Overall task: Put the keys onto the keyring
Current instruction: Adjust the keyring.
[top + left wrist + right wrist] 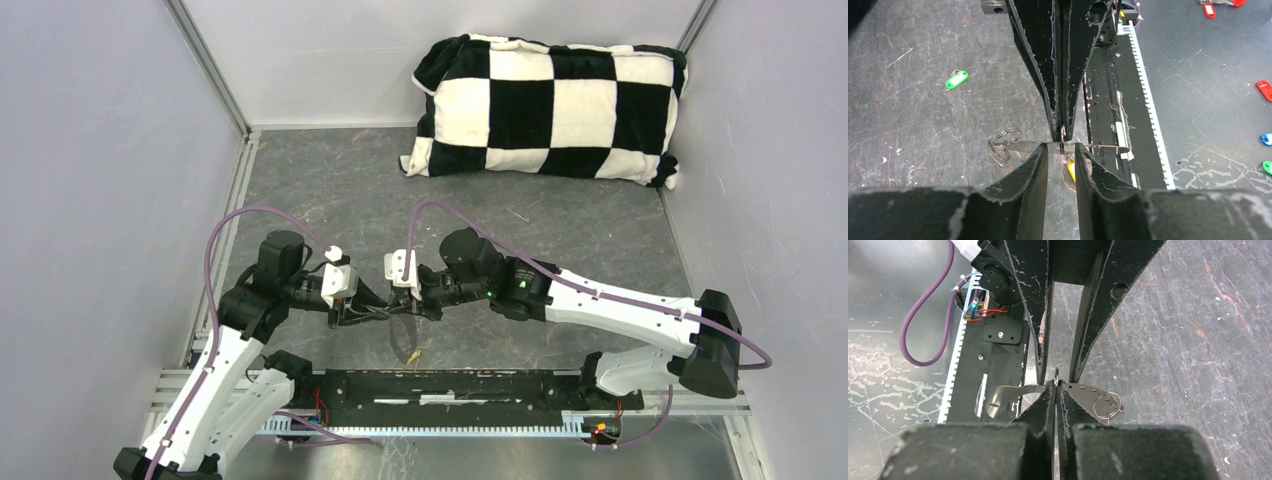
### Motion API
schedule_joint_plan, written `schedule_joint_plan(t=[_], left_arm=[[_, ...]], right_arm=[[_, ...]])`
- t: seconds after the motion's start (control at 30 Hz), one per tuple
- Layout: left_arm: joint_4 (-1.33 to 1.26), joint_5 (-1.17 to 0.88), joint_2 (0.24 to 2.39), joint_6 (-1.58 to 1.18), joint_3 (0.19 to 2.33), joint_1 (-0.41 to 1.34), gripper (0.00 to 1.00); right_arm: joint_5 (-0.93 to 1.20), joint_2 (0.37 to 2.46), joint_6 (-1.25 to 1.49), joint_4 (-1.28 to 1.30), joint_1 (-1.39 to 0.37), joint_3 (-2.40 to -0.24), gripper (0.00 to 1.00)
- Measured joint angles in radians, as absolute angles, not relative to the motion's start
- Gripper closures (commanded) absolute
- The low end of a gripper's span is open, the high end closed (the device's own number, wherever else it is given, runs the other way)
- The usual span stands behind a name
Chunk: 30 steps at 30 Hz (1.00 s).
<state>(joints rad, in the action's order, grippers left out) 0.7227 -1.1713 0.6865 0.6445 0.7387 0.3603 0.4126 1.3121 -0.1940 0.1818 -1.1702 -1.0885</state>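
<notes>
My two grippers meet tip to tip well above the table's near middle. The right gripper (408, 310) (1057, 382) is shut on a thin wire loop seen edge-on, the keyring (1056, 374) (1063, 142). My left gripper (378, 312) (1062, 147) stands open, its fingertips on either side of that wire. A flat perforated metal strip (1083, 390) with a small split ring (1108, 405) at its end runs across both sets of tips. The yellow-headed key (1071, 170) (412, 352) shows just below the grippers; whether it hangs on the loop I cannot tell. The green-headed key (956, 79) lies apart on the table.
A black-and-white checkered pillow (550, 105) lies at the back right. The black mounting rail (450, 385) runs along the near edge. Beyond it, red (1264, 90), blue (1267, 139) and green (1267, 166) tags lie scattered on the floor.
</notes>
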Motion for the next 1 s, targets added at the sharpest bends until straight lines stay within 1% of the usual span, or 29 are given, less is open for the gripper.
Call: schedule_joint_plan(t=[0.1, 0.33, 0.37, 0.53, 0.6, 0.67, 0.83, 0.93, 1.0], left_arm=[[0.723, -1.170, 0.684, 0.644, 0.739, 0.360, 0.71], [0.724, -1.145, 0.685, 0.645, 0.739, 0.360, 0.96], [0.726, -1.143, 0.685, 0.646, 0.739, 0.360, 0.98], [0.727, -1.136, 0.673, 0.665, 0.739, 0.360, 0.98], [0.727, -1.135, 0.655, 0.687, 0.737, 0.360, 0.98], [0.725, -1.134, 0.632, 0.704, 0.730, 0.360, 0.98], [0.673, -1.130, 0.552, 0.717, 0.699, 0.360, 0.98], [0.646, -1.151, 0.529, 0.740, 0.696, 0.360, 0.98], [0.634, -1.179, 0.522, 0.765, 0.696, 0.360, 0.98]], right_arm=[[0.405, 1.322, -0.189, 0.202, -1.175, -1.107, 1.00], [0.381, 1.338, -0.185, 0.237, -1.182, -1.129, 1.00], [0.376, 1.338, -0.183, 0.238, -1.182, -1.130, 1.00], [0.368, 1.339, -0.172, 0.238, -1.183, -1.131, 0.97], [0.369, 1.339, -0.167, 0.233, -1.184, -1.131, 0.91], [0.374, 1.339, -0.159, 0.226, -1.185, -1.131, 0.79], [0.405, 1.308, -0.129, 0.152, -1.195, -1.113, 0.61], [0.406, 1.235, -0.122, 0.089, -1.198, -1.064, 0.51], [0.404, 1.174, -0.124, 0.047, -1.198, -1.031, 0.49]])
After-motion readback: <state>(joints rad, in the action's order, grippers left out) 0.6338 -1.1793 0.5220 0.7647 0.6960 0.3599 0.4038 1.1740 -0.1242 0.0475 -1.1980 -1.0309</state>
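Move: The keyring's clip stands at the left hand's half-open fingertips, about 1 cm to that hand's right and almost level in height. The right hand already pinches it, with the clip about 1 cm to its own left. From the left hand, the plate's key rings are some 5 cm ahead and 1 cm right, level; the green tag lies on the table about 16 cm ahead, 20 cm right and 22 cm below. Almost in place, the left hand shuts its half-open fingers on the clip while the right keeps its pinch; only then do the right fingers open to about half and let go, the right hand lifting about 5 cm up and a little back off the keyring with its tips tilting up some 10 degrees. Keeping its new grip, the left hand then rises about 2 cm and rolls nearly 20 degrees about its fingers, forward side up. ##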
